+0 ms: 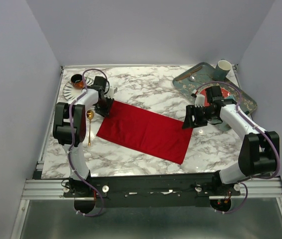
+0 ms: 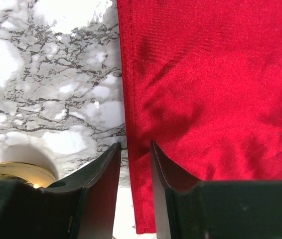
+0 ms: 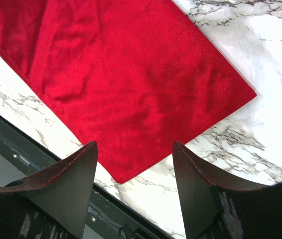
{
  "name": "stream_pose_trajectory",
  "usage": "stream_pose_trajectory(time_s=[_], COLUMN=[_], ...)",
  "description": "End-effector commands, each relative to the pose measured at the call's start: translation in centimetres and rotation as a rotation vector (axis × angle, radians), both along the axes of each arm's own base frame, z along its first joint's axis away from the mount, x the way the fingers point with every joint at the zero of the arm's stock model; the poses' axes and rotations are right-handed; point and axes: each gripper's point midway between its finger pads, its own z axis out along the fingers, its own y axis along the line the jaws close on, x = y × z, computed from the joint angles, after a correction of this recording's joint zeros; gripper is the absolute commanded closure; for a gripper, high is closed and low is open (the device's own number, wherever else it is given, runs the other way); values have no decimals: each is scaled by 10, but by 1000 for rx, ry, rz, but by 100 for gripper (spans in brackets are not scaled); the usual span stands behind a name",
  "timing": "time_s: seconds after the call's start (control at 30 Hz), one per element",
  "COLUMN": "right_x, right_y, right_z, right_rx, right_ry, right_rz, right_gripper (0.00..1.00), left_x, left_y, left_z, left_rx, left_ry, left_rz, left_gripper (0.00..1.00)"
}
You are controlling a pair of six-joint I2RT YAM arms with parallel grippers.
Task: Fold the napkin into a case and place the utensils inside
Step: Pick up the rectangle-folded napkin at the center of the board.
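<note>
The red napkin (image 1: 146,130) lies flat on the marble table as a long rectangle, slanting from far left to near right. My left gripper (image 1: 105,107) is low at its far-left corner. Its jaws (image 2: 135,144) stand narrowly apart astride the napkin's (image 2: 206,89) hemmed edge, and the cloth there lies flat. My right gripper (image 1: 188,119) hovers open by the napkin's right end, with the far-right corner of the napkin (image 3: 121,74) below its fingers (image 3: 133,144). A gold spoon (image 1: 89,124) lies left of the napkin, its bowl (image 2: 16,173) beside my left finger. I cannot make out the fork.
A white plate with a dark cup (image 1: 76,84) stands at the far left corner. A green tray (image 1: 191,79) at the far right holds a red patterned plate (image 1: 223,93) and a pale cup (image 1: 223,69). The table's front rail (image 3: 31,149) runs just below the napkin's corner.
</note>
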Motion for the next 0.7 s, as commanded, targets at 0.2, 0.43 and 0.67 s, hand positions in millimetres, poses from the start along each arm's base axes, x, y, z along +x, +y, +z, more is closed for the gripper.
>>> stream_pose_trajectory(time_s=[0.2,0.43,0.67], right_x=[-1,-1,-1], right_y=[-7,-6,-7], right_z=[-5,-3,-3], right_rx=[-19,-7,3], right_ry=[30,26,31], right_rz=[-23,-22,-27], right_gripper=[30,31,31], left_x=[8,24,25], left_y=[22,17,-13], left_z=[-25,4,57], left_rx=[101,78,74], left_ry=[69,9,-122], left_rz=[-20,-69,-120], left_gripper=[83,100,100])
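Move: The napkin's left short edge already runs between the left hand's open fingers, about 1 cm below them; its middle lies some 20 cm to the right and 9 cm back. The gold spoon's middle is about 6 cm to the left and 7 cm back, and the striped plate roughly 12 cm ahead and 11 cm left. From the right hand the napkin's middle is about 22 cm left, level ahead, 8 cm below. The napkin's left edge is pinched by the left fingers, which close from a bit under half open to shut on the cloth as the hand drags it about 2 cm forward and 1 cm left, low over the table. Near the end the hand, keeping its pinch, starts up by roughly 1 cm. ##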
